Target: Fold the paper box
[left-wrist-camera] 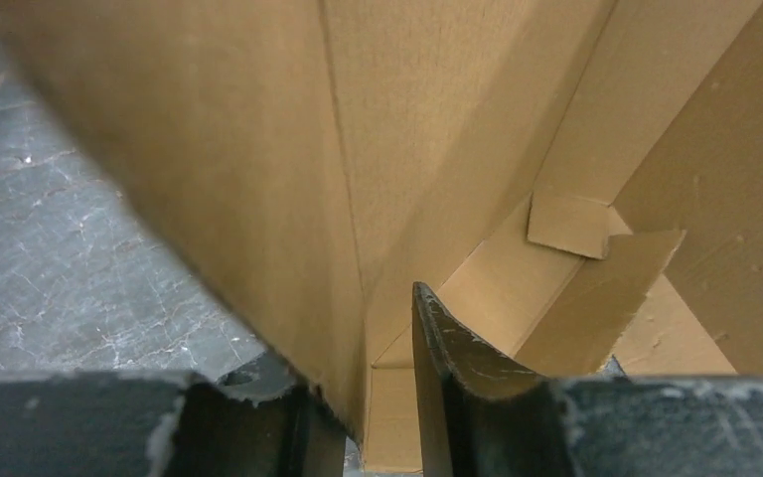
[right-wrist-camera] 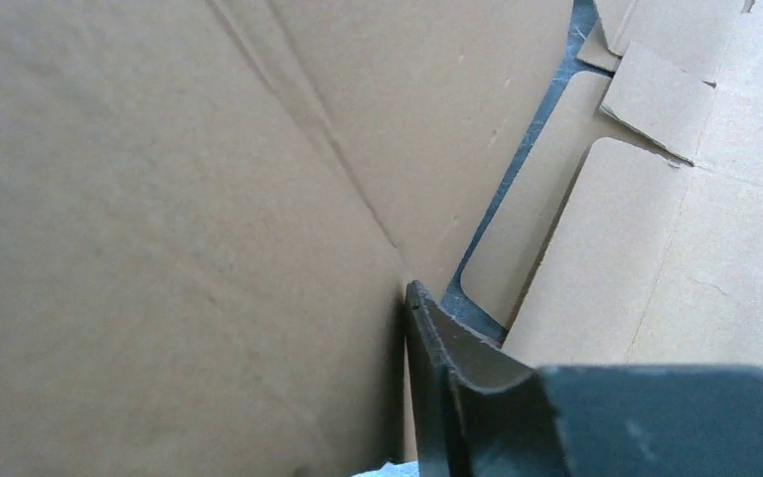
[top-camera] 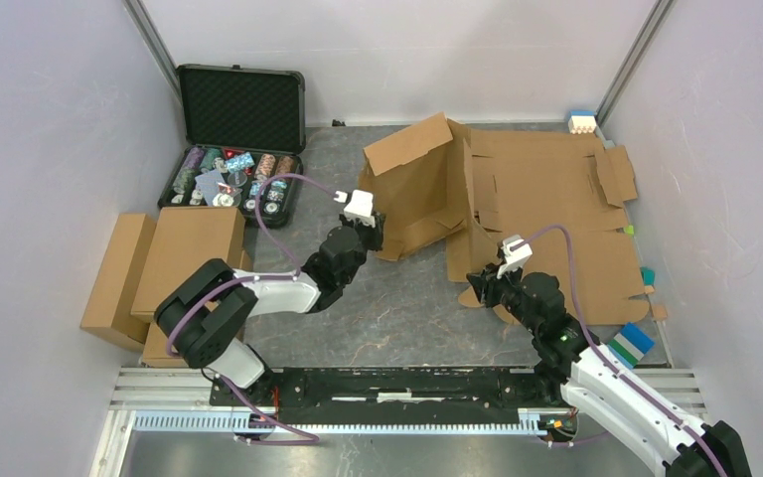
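The paper box (top-camera: 417,184) is a brown cardboard box in the middle of the table, its panels raised and tilted, with separate flat cardboard lying to the right (top-camera: 556,229). My left gripper (top-camera: 373,231) is at the raised panel's near left corner. In the left wrist view the gripper (left-wrist-camera: 368,328) straddles that wall (left-wrist-camera: 258,149), jaws narrow, with a small gap beside the right finger (left-wrist-camera: 447,348). My right gripper (top-camera: 487,283) is at the near edge of the box's right wall. In the right wrist view a panel (right-wrist-camera: 159,199) presses against the one visible finger (right-wrist-camera: 437,348); the other finger is hidden.
An open black case of poker chips (top-camera: 233,149) stands at the back left. Folded brown boxes (top-camera: 174,258) lie at the left. Flat cardboard with rounded tabs (right-wrist-camera: 656,248) lies under the box's right panel. Small coloured blocks (top-camera: 631,343) sit at the right edge, another (top-camera: 581,122) at the back.
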Robot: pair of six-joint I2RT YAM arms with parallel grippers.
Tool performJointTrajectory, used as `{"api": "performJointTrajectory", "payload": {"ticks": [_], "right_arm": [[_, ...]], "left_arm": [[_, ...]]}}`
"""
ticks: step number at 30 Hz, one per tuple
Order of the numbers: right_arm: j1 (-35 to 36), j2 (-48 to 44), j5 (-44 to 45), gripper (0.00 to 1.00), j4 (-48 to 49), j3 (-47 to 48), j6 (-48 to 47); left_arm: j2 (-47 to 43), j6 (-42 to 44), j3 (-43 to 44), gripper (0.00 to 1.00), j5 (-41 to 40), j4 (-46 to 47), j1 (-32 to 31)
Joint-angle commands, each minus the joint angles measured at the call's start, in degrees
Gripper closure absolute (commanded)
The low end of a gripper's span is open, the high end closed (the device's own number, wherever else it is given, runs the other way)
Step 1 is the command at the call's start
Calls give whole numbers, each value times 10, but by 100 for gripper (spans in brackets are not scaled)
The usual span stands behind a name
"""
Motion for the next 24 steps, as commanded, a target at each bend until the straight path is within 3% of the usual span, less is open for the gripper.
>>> {"api": "performJointTrajectory", "payload": {"ticks": [1,7,14,24], "right_arm": [[-1,-4,-11,72,5,10,-17],[-1,-11,-20,81,-8,14,-18],[-1,-9,-50,84,-13,14,-10],[0,11,-121,90,25,7,21]], "left_arm": [[24,-42,51,64,1,-109,1],[73,-69,128,67,0,-237,6],[116,-91,191,71,-5,-340,7],[136,-139,224,98,27,-335,7]]}}
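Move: The lower part of the box's left edge, where the left fingers will shut, lies about 2 cm ahead, 2 right and 7 below that hand. The box body is some 7 cm ahead, 8 right and 4 below; its far flap 16 ahead, 6 right and 3 above. From the right hand, the side panel's near end is 1 cm straight ahead, level; the box body about 20 ahead, 15 left; the flat cardboard 13 ahead, 17 right, 10 below. Left hand sinks 7 cm along the box's left edge, tips down 20°, pinches it; right closes on the panel. ##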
